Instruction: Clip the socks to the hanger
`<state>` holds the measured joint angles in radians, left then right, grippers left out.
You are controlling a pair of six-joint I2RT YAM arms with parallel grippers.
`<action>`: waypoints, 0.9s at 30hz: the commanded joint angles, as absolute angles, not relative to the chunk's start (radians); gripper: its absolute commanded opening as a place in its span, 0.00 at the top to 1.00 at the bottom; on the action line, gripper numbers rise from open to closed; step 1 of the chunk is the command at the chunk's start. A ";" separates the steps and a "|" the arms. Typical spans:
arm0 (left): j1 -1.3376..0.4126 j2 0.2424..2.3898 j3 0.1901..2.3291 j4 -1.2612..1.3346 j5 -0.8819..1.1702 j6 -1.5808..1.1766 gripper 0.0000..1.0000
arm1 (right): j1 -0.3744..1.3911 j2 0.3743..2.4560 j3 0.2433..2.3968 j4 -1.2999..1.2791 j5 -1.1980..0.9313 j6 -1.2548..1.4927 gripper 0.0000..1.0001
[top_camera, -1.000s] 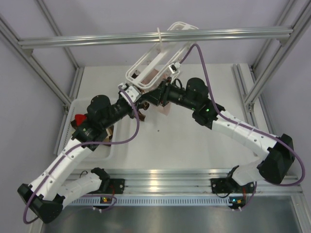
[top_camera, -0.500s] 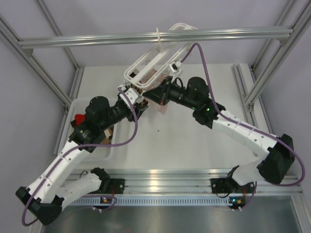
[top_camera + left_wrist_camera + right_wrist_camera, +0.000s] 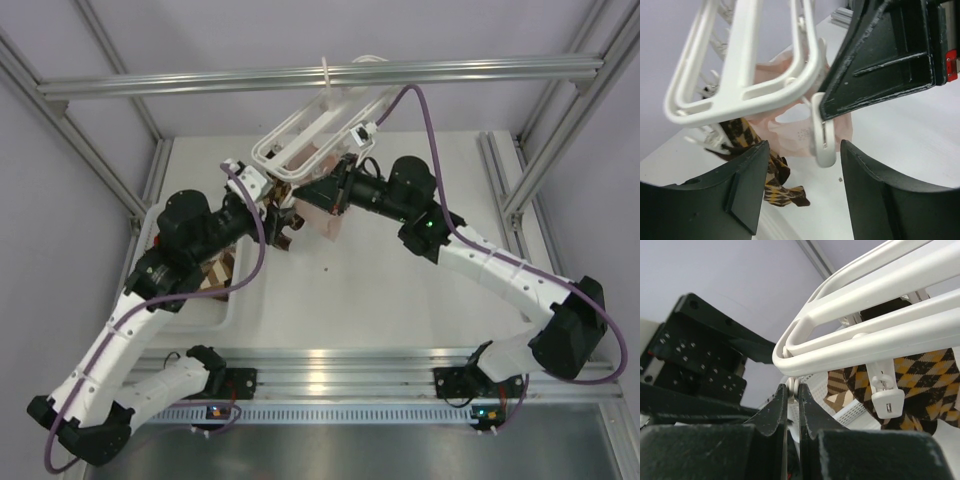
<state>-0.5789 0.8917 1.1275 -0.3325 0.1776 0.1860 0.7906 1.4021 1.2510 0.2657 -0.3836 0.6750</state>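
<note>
The white hanger (image 3: 312, 128) hangs tilted from the rail. One dark brown and tan patterned sock (image 3: 774, 172) hangs clipped under it, beside pale pink socks (image 3: 790, 132); it also shows in the right wrist view (image 3: 920, 385). My right gripper (image 3: 794, 390) is shut on a hanger clip (image 3: 823, 137) at the frame's near end. My left gripper (image 3: 805, 187) is open and empty just below that clip, with the hanging sock beside its left finger. In the top view the grippers meet under the hanger, the left one (image 3: 280, 212) and the right one (image 3: 327, 190).
A white basket (image 3: 190, 308) at the left holds more brown striped socks (image 3: 216, 272); it also shows in the right wrist view (image 3: 852, 412). The grey aluminium rail (image 3: 450, 70) crosses above the hanger. Frame posts stand at both sides.
My left arm has swung left and upward, its gripper opening and drawing back from the clip. The hanger has shifted slightly left. My right gripper has stayed on the clip.
</note>
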 commanded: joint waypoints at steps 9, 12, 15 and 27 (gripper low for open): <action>-0.312 0.698 1.261 -0.744 0.381 0.273 0.30 | 0.726 1.388 1.232 0.322 -0.426 0.669 1.00; -0.270 0.628 1.264 -0.860 0.281 0.296 0.32 | 0.721 1.385 1.230 0.322 -0.431 0.666 1.00; -0.247 0.601 1.272 -0.945 0.171 0.281 0.32 | 0.715 1.384 1.232 0.299 -0.436 0.663 1.00; -0.147 0.785 1.249 -1.141 -0.249 0.104 0.35 | 0.689 1.385 1.267 0.232 -0.442 0.630 1.00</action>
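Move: The brown striped socks in the white bin, which the empty left hand goes for, lie about 20 cm to its left, level with it fore and aft, and some 34 cm below; the red sock is roughly 7 cm farther left of them. The hanger's empty clip stands 3 cm ahead and 3 cm right of the left hand, the hanging argyle sock about 7 cm ahead and 1 cm right. From the right hand, which pinches that clip at its fingertips, the striped socks lie 23 cm left and 3 cm back. The striped socks in the bin draw the open left hand, which leaves the clip with a 2 cm lift, sweeps some 18 cm left and about 8 cm back, then sinks and edges forward again, swinging some 35 degrees counter-clockwise and tipping down. The right hand keeps its pinch on the empty clip, easing 2 cm each forward, right and down. ##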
